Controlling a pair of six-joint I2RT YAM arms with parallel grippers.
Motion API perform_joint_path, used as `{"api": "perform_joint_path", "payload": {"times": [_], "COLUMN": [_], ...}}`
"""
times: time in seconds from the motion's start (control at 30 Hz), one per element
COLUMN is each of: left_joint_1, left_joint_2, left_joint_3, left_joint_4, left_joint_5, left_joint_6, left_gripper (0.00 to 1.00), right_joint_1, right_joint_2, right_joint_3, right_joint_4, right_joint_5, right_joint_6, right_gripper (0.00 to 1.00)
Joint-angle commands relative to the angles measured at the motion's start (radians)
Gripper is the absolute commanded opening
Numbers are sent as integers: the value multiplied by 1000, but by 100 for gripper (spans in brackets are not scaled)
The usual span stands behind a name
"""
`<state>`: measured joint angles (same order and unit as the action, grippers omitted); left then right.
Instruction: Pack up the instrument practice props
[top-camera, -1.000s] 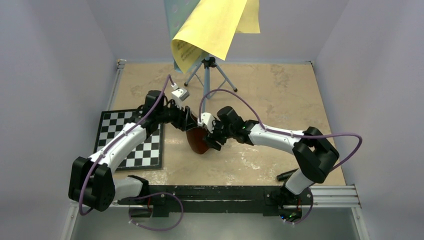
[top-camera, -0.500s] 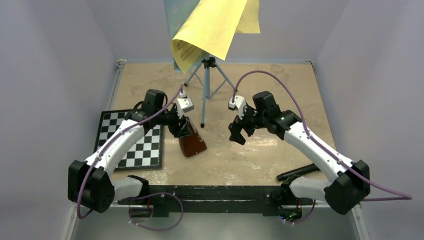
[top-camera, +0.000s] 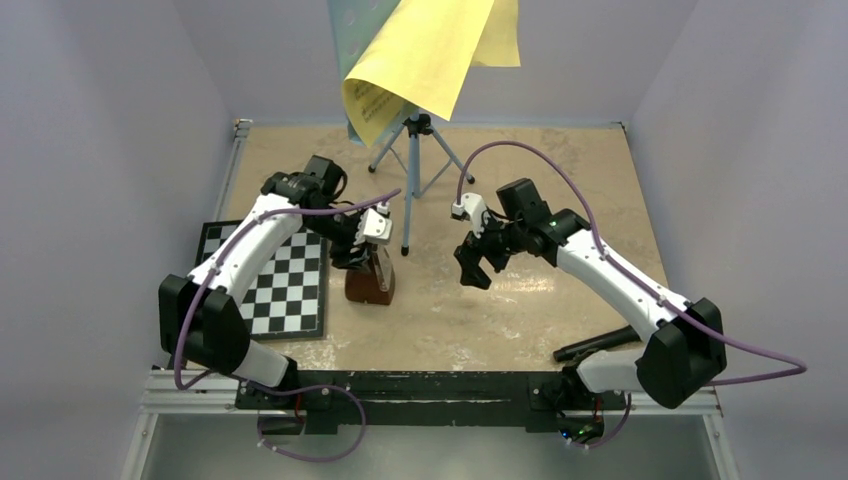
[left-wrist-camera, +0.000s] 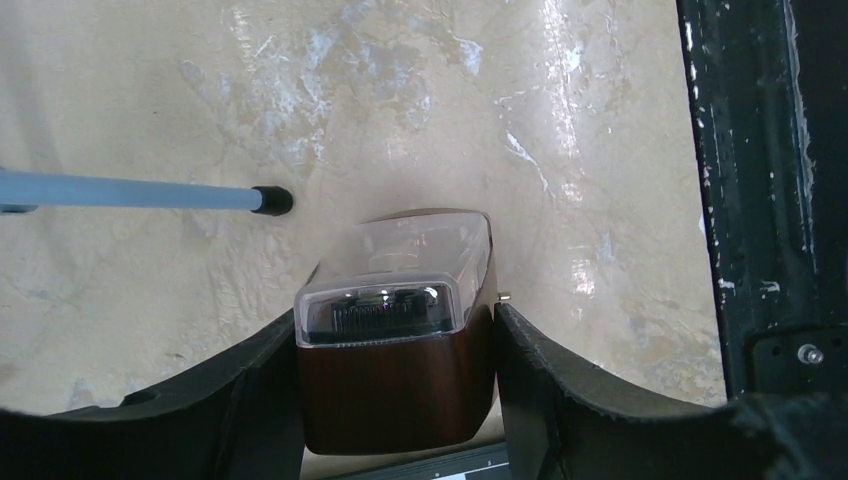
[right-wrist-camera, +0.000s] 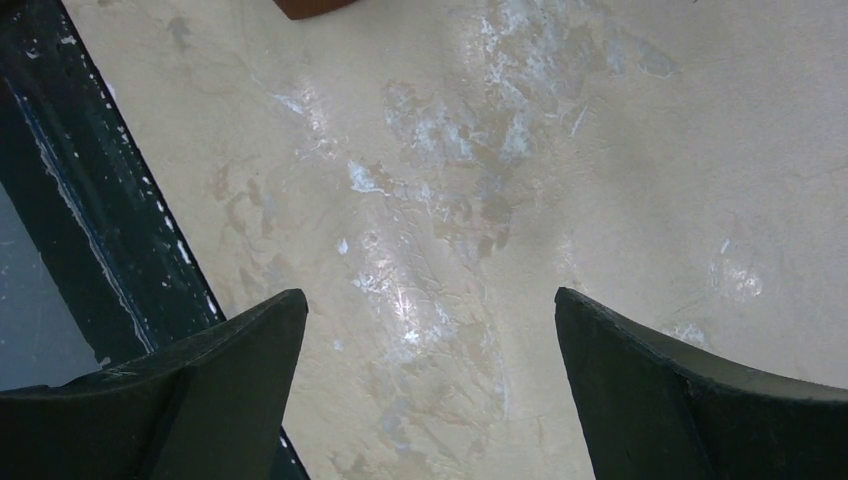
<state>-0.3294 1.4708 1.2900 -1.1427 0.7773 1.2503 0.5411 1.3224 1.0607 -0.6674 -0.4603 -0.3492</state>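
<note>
The brown metronome (top-camera: 368, 283) stands upright on the beige table, right of the chessboard. My left gripper (top-camera: 366, 268) is shut on the metronome (left-wrist-camera: 400, 350) from above, one finger on each side. My right gripper (top-camera: 476, 265) is open and empty above bare table at centre right; in its wrist view (right-wrist-camera: 430, 320) only tabletop lies between the fingers. The light-blue music stand (top-camera: 412, 160) stands at the back on thin tripod legs, with yellow music sheets (top-camera: 425, 55) draped over its top. One stand leg tip (left-wrist-camera: 268, 200) shows in the left wrist view.
A black-and-white chessboard (top-camera: 285, 290) lies at the left, under my left arm. The black front rail (top-camera: 440, 385) runs along the near edge and shows in both wrist views. Pale walls enclose the table on three sides.
My left gripper has set the metronome from tilted to upright and shifted it slightly left. My right gripper let go of it earlier, drew back to the right and now hangs open.
</note>
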Motion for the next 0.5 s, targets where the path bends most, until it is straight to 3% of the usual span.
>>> {"api": "perform_joint_path", "payload": {"times": [0.0, 0.13, 0.17, 0.2, 0.47], "left_joint_1": [3, 3, 3, 3, 12], "left_joint_2": [-44, -60, -66, -75, -203], "left_joint_3": [-17, -77, -92, -110, -128], "left_joint_4": [8, 47, 69, 100, 176], "left_joint_5": [75, 69, 61, 51, 3], "left_joint_6": [112, 123, 110, 81, -94], "left_gripper": [49, 59, 67, 96, 99], "right_joint_1": [-4, -3, -2, -1, -2], "right_joint_2": [-25, -28, -26, -24, 32], "right_joint_3": [44, 32, 33, 36, 88], "right_joint_4": [23, 10, 5, 1, 8], "right_joint_5": [-3, -8, -13, -19, -48], "right_joint_6": [-9, -18, -18, -18, -18], "right_gripper": [99, 99, 99, 99, 99]}}
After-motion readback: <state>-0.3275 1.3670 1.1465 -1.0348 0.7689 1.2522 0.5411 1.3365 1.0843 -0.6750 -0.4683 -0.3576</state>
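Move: The metronome is already held upright in the left fingers, its middle about 4 cm below that hand point and level with it both ways. On the table, the near foot of the music stand is roughly 8 cm ahead and 7 cm to the hand's right. The chessboard's middle lies about 22 cm to its left and 1 cm ahead. From the right hand, the metronome is about 20 cm to the left, level fore and aft, and some 3 cm lower. Still pinching the metronome by both sides, the left hand eases it down and slightly back towards the table, about 1 cm each way. Then its fingers spread from part-open to fully wide and let go of the metronome. The hand stays straddling it, settling barely farther back, with almost no turn of the wrist. ##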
